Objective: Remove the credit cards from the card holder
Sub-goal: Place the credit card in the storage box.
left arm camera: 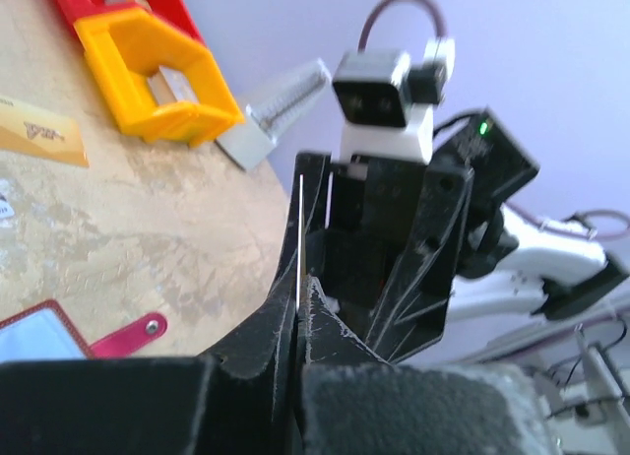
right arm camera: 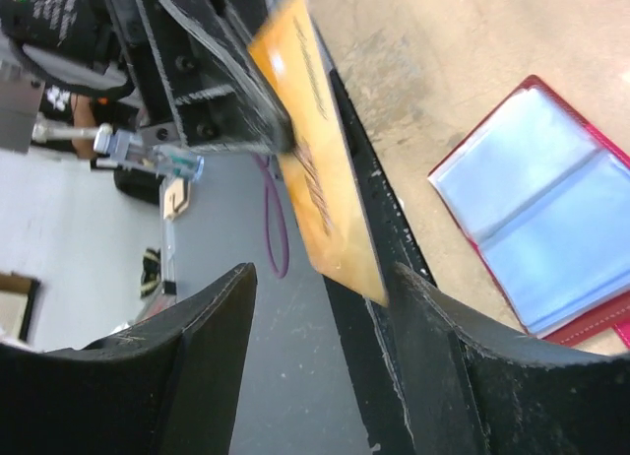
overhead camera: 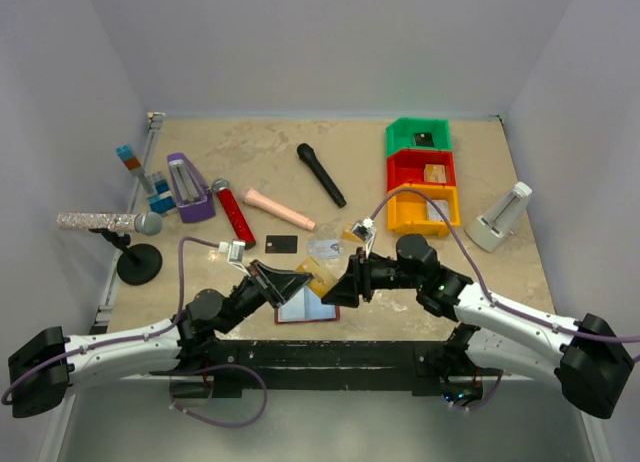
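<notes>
The card holder (overhead camera: 305,308) lies open on the table near the front edge, its pale blue sleeves (right arm camera: 536,209) facing up and its red tab (left arm camera: 128,335) sticking out. Just above it, my left gripper (overhead camera: 298,280) is shut on a tan-gold credit card (right arm camera: 315,160), which shows edge-on (left arm camera: 298,228) in the left wrist view. My right gripper (right arm camera: 323,278) faces it with its jaws open, the card's lower end between its fingers and close to the right one. Black (overhead camera: 282,244), silver-grey (overhead camera: 325,248) and tan-gold (left arm camera: 39,135) cards lie flat on the table behind.
Green (overhead camera: 418,137), red (overhead camera: 420,169) and yellow (overhead camera: 422,207) bins stand stacked at the back right, next to a white stand (overhead camera: 500,217). A black microphone (overhead camera: 320,174), red microphone (overhead camera: 232,212), pink cylinder (overhead camera: 278,209), purple box (overhead camera: 188,187) and a microphone on a stand (overhead camera: 105,222) lie toward the left.
</notes>
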You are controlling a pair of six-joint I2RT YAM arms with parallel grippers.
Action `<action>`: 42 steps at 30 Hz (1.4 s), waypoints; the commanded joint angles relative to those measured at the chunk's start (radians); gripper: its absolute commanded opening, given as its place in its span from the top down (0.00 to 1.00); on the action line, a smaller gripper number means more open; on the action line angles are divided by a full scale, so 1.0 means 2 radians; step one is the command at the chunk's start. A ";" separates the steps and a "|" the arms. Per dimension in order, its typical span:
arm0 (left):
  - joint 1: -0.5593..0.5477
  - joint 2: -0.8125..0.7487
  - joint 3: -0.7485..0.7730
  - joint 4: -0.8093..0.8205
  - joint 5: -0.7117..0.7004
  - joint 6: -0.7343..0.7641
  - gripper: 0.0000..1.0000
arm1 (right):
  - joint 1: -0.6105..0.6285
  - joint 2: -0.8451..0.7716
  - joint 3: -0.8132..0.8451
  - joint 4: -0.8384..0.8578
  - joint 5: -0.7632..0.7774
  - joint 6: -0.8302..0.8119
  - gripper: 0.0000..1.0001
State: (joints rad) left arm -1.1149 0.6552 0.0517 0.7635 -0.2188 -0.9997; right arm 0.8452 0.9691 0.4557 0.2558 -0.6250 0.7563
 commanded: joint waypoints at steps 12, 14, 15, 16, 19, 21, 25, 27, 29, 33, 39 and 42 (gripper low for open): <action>0.001 0.041 -0.069 0.181 -0.098 -0.049 1.00 | 0.001 0.025 -0.077 0.289 0.080 0.132 0.44; 0.001 0.050 -0.071 0.193 -0.096 -0.049 1.00 | 0.000 0.030 -0.082 0.326 0.079 0.136 0.44; 0.001 0.053 -0.073 0.196 -0.095 -0.050 1.00 | 0.000 0.029 -0.083 0.334 0.077 0.136 0.43; 0.001 0.054 -0.074 0.199 -0.095 -0.052 1.00 | 0.000 0.028 -0.083 0.336 0.076 0.134 0.43; 0.001 0.053 -0.080 0.200 -0.097 -0.054 1.00 | 0.000 0.009 -0.082 0.322 0.075 0.124 0.42; 0.001 0.051 -0.082 0.197 -0.099 -0.055 1.00 | 0.000 -0.009 -0.081 0.303 0.076 0.113 0.41; 0.001 0.051 -0.081 0.193 -0.098 -0.059 1.00 | -0.001 -0.032 -0.075 0.265 0.083 0.097 0.40; 0.001 0.055 -0.079 0.194 -0.094 -0.060 1.00 | -0.003 -0.036 -0.074 0.257 0.089 0.097 0.40; 0.001 0.062 -0.078 0.200 -0.089 -0.062 1.00 | -0.005 -0.034 -0.068 0.249 0.091 0.098 0.41; 0.001 0.081 -0.080 0.226 -0.080 -0.064 1.00 | -0.006 -0.021 -0.061 0.245 0.092 0.103 0.42; 0.000 0.103 -0.079 0.245 -0.069 -0.069 1.00 | -0.008 -0.017 -0.058 0.253 0.095 0.106 0.44; 0.000 0.110 -0.079 0.251 -0.066 -0.070 1.00 | -0.011 -0.016 -0.051 0.250 0.095 0.106 0.45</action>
State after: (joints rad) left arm -1.1137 0.8589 0.0517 1.1595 -0.3691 -1.1271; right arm 0.8326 0.9379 0.2989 0.7311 -0.4599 0.9768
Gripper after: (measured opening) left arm 0.019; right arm 0.556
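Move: The gold card is in the left hand's shut fingers, its middle about 3 cm to their right and 1 cm ahead; the right hand's open fingers wait roughly 7 cm to the left hand's right, 1 cm back and 2 cm lower. From the right hand the held card lies some 4 cm left, 2 cm ahead and 2 cm up, the open card holder about 6 cm left, 1 cm ahead and 12 cm below, and the clear card on the table 16 cm ahead and 3 cm left. Keeping its pinch on the gold card, the left hand lifts it about 5 cm and a little forward over the card holder, tipping its fingers up some 15 degrees, then eases slightly back to the right and down. The right hand, its fingers staying open around the card's free end, first works forward with a small dip, then climbs past its final height and settles back about 4 cm up from its start, its tips raised and its wrist turned a little clockwise. ##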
